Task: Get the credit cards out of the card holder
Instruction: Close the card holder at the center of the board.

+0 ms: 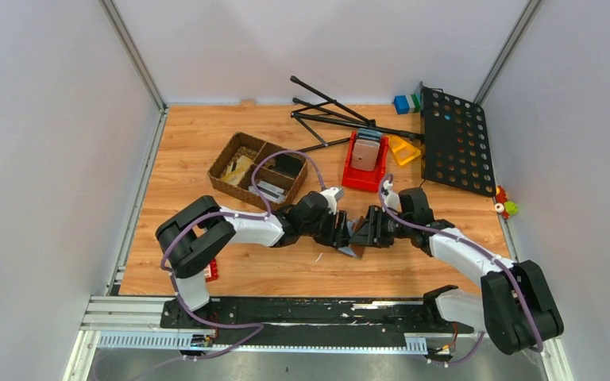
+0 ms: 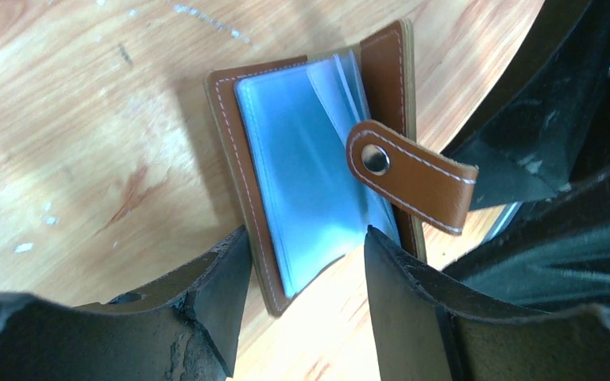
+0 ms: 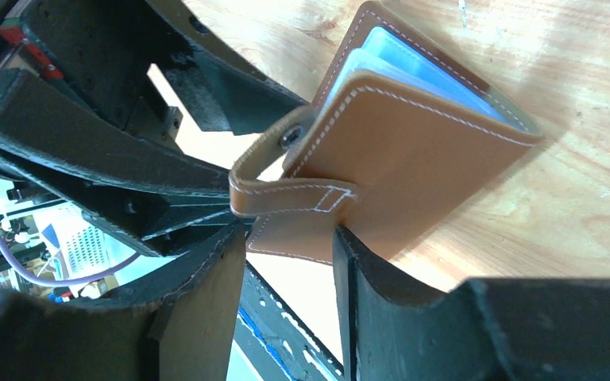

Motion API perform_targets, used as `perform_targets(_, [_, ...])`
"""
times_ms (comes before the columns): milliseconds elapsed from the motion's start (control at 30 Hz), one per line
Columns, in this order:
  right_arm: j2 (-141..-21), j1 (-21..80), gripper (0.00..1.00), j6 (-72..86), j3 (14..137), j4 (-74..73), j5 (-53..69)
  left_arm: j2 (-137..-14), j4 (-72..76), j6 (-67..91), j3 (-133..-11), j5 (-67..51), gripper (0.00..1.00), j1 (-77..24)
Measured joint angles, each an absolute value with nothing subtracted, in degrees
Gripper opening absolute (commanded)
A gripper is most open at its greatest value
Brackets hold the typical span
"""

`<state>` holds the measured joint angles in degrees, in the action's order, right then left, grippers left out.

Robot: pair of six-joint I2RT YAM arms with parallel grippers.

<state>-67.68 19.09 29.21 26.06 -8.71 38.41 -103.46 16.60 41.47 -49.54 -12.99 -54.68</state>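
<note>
The card holder (image 2: 318, 151) is a brown leather wallet with white stitching, half open on the wooden table (image 1: 302, 270) between my two grippers. Its pale blue sleeves (image 2: 294, 159) fan out and its tab clasp (image 2: 409, 171) hangs loose. My left gripper (image 2: 303, 238) is open, its fingertips standing either side of the holder's near edge without pressing it. From the opposite side, my right gripper (image 3: 290, 234) is open just below the holder's outer cover (image 3: 413, 151). No credit cards show apart from the sleeves. From above, the holder (image 1: 353, 249) peeks out between both grippers.
A wicker basket (image 1: 226, 163) with grey flat pieces stands behind the left arm. Behind the right arm are a red bin (image 1: 363, 171), a yellow piece (image 1: 404, 149), a black folded stand (image 1: 341, 119) and a black perforated panel (image 1: 454, 139).
</note>
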Motion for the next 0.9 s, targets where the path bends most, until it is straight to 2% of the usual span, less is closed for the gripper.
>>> perform_targets(433, [-71.46, 19.11, 0.34, 28.80, 29.06, -8.40, 37.28, -89.06, 1.13, 38.74, -41.45, -7.33, 0.63, -52.51])
perform_targets(500, [-73.23, 19.11, 0.28, 28.77, 29.58, -8.08, 36.99, -86.08, -0.84, 38.41, -40.10, -6.57, 0.63, -51.79])
perform_targets(800, [-86.08, 19.07, 0.11, 28.56, 31.94, -4.43, 38.15, -75.59, -5.56, 36.82, -38.52, -3.70, 0.62, -49.93])
perform_targets(900, [-87.42, 19.11, 0.10, 28.53, 32.75, -3.79, 38.54, -74.26, -5.80, 36.49, -37.91, -3.51, 0.62, -49.78])
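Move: The half-folded card holder stands under and between both hands: its middle is about 3 cm to the right of the left hand and some 2 cm lower, level with it fore and aft. From the right hand it is about 2 cm ahead, 2 cm left and 4 cm down. The red tray is some 25 cm ahead of the right hand and 4 cm to its right; the wicker basket is about 22 cm ahead and 28 cm left of the left hand. Leftward and low over the table, the left hand clears out from the card holder with its fingers still open, about 12 cm, lifting some 4 cm near the end. Meanwhile the right hand eases forward about 3 cm against the raised cover, then sinks about 4 cm and tips down slightly, its fingers closing nearly shut as their tips press the cover down. ##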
